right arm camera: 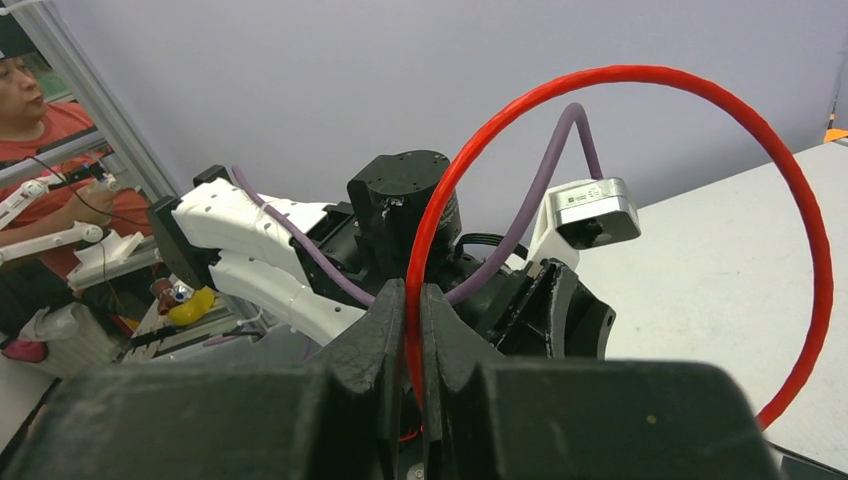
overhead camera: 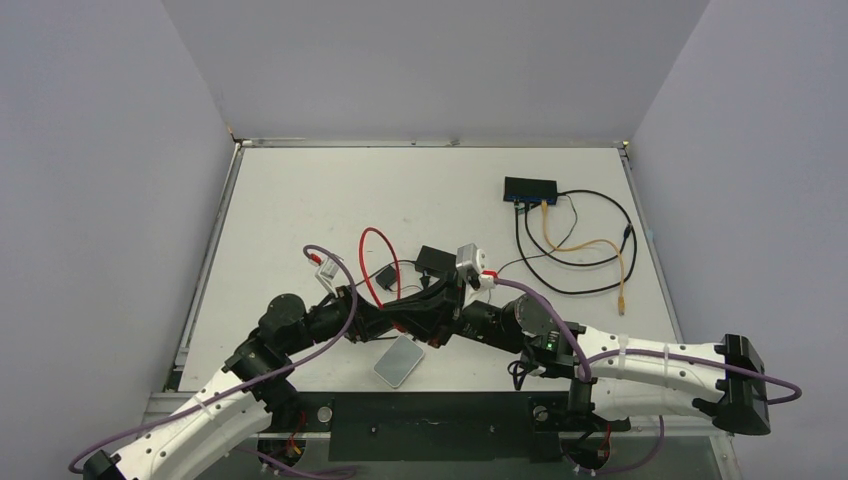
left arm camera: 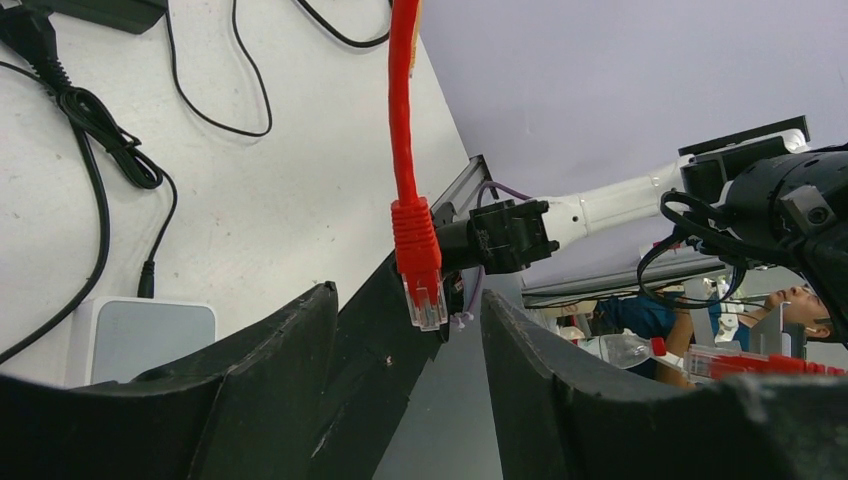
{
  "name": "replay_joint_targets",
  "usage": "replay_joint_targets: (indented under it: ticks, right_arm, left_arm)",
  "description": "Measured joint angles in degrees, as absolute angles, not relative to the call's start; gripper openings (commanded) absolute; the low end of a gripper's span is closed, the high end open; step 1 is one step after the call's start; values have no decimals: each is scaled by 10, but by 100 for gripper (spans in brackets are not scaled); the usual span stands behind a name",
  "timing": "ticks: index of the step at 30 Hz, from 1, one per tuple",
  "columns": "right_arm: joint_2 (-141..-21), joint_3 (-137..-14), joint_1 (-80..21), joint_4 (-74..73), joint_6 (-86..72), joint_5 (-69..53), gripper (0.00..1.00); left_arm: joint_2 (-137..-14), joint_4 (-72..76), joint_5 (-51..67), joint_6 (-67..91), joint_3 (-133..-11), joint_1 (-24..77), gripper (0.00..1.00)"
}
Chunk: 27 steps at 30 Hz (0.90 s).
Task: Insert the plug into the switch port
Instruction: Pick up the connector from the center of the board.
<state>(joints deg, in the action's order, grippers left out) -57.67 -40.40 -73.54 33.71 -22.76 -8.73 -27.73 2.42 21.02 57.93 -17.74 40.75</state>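
The plug [left arm camera: 425, 300] is a clear connector with a red boot on the end of a red cable [left arm camera: 403, 110]. It hangs between the tips of my left gripper [left arm camera: 408, 295], whose jaws stand open, with a gap on each side of it. My right gripper [right arm camera: 412, 300] is shut on the same red cable [right arm camera: 700, 90], which arcs up in a loop over the table. Both grippers meet well above the table's middle [overhead camera: 410, 310]. The switch [overhead camera: 530, 186] lies far off at the back right, its port row on the blue-trimmed face.
A light grey pad [overhead camera: 400, 361] lies near the front edge, also in the left wrist view [left arm camera: 140, 335]. A black adapter brick [overhead camera: 433, 258] sits behind the grippers. Black cables [overhead camera: 580, 250] and a yellow cable [overhead camera: 600, 245] loop out from the switch.
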Motion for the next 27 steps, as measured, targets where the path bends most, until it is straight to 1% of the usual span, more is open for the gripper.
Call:
replay_joint_targets:
  ticks: [9, 18, 20, 21, 27]
  right_arm:
    - [-589, -406, -744, 337, -219, -81, 0]
    - [-592, -414, -747, 337, -213, -71, 0]
    - [-592, -414, -747, 337, -212, -64, 0]
    - [-592, -414, -747, 336, -211, -62, 0]
    - [-581, -411, -748, 325, -209, -37, 0]
  left_arm:
    - [-293, 27, 214, 590, -177, 407, 40]
    - [-299, 28, 221, 594, -177, 406, 15]
    - [-300, 28, 225, 594, -177, 404, 7]
    - [-300, 28, 226, 594, -177, 404, 0]
    - [-303, 27, 232, 591, -177, 402, 0]
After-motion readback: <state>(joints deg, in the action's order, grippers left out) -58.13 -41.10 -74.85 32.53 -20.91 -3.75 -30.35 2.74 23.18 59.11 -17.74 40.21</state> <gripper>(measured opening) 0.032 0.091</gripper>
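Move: The red cable's connector already hangs between the left hand's open fingertips, its middle about 1 cm ahead, 1 cm to the right and 1 cm above. From the right hand, which holds the cable's other end, it lies some 6 cm ahead, 2 cm right and 14 cm below. On the table, some 19 cm below the left hand, the grey-white box is 1 cm ahead and 2 cm right, the black cube 21 cm ahead and 1 cm right. The red cable's connector is pinched at its clear head as the left hand's fingers close from about half open to nearly shut, the hand sinking barely 1 cm and tilting a few degrees. The right hand keeps its hold on the cable, easing under 1 cm to the left, then about 1 cm forward with a slight clockwise turn. ##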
